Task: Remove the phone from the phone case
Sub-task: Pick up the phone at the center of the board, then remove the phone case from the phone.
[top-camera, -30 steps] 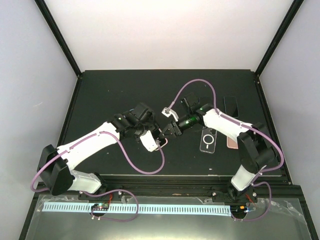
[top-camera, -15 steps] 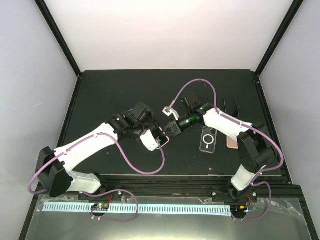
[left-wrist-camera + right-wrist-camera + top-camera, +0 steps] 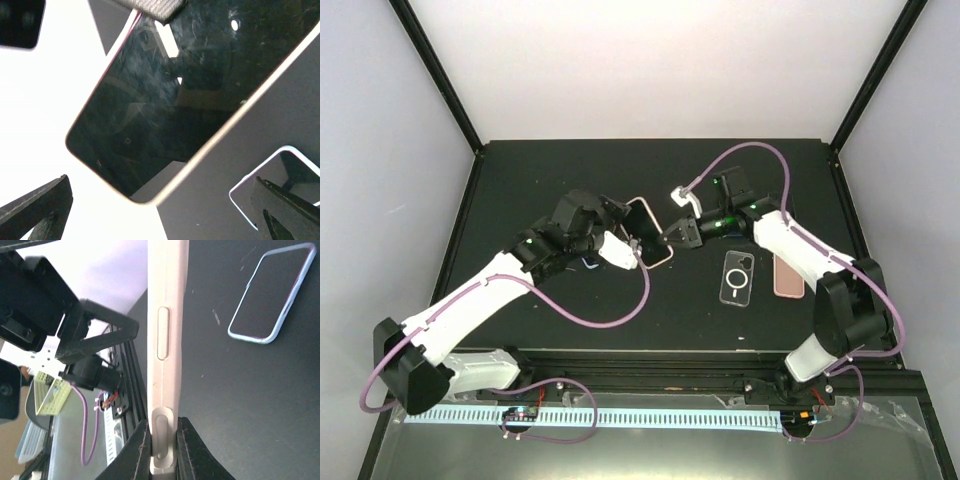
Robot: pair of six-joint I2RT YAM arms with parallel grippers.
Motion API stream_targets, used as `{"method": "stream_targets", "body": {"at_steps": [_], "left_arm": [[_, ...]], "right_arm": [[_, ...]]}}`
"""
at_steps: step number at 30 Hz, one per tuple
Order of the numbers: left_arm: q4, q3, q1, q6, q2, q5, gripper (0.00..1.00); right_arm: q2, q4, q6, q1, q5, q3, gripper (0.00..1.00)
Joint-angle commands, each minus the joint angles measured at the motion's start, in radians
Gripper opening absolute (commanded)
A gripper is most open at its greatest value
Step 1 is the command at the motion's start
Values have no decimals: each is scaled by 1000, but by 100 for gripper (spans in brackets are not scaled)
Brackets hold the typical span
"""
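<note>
The phone (image 3: 646,228), in its pale pink phone case (image 3: 167,340), hangs above the dark table near the middle. My right gripper (image 3: 668,238) is shut on the case's edge; in the right wrist view (image 3: 163,440) both fingers pinch the edge at a side-button cover. The left wrist view shows the phone's dark screen (image 3: 165,110) facing the camera, with a thin pale rim. My left gripper (image 3: 630,245) is open just left of the phone. Its fingers (image 3: 40,207) stand wide apart below the phone's corner and touch nothing.
A clear case with a ring (image 3: 737,277) and a pink phone-shaped item (image 3: 787,277) lie right of centre under the right arm. A light-rimmed case (image 3: 272,295) lies flat on the table, its rim (image 3: 260,168) also showing by the right finger in the left wrist view. Black frame posts border the table.
The left gripper has opened and let go of the cased phone. The right gripper has shut on its edge. Both arms and the phone have moved toward the far side.
</note>
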Motion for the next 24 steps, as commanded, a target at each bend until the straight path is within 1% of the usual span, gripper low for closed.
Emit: {"method": "stream_targets", "body": {"at_steps": [1, 4, 8, 13, 14, 15, 18, 20, 22, 24], "left_arm": [[56, 53, 33, -239, -57, 59, 99], [15, 98, 58, -380, -73, 105, 99], [-36, 172, 95, -610, -81, 194, 99], [-89, 276, 143, -900, -74, 369, 99], [-85, 291, 155, -977, -77, 408, 99], [-76, 299, 167, -1018, -81, 454, 99], [-14, 311, 224, -1246, -84, 609, 99], [28, 310, 276, -1391, -73, 756, 99], [136, 281, 332, -1534, -66, 901, 99], [278, 232, 373, -1700, -67, 999, 99]], "right_arm": [[-86, 151, 86, -60, -101, 29, 1], [-126, 248, 168, -105, -119, 31, 1], [-169, 380, 280, -138, -135, 36, 1], [-220, 487, 371, -146, -146, 62, 1], [-232, 509, 385, -146, -146, 61, 1], [-244, 528, 398, -145, -146, 61, 1], [-275, 582, 441, -146, -136, 49, 1], [-295, 654, 492, -146, -134, 20, 1], [-302, 720, 550, -145, -136, -2, 1], [-310, 783, 603, -146, -140, -21, 1]]}}
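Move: The right hand already pinches the phone in its pink case by its right long edge; the phone's middle is about 4 cm left of that hand, 1 cm ahead and 1 cm below. The blue-edged phone lies some 20 cm left, 1 cm back and 19 cm below; the clear case 19 cm right, 10 cm back and 20 cm below. From the open left hand, the held phone is roughly 8 cm right, 2 cm back and 4 cm below. Right hand lifts the still-pinched phone some 18 cm; open left hand rises similarly, turning about 80 degrees. ##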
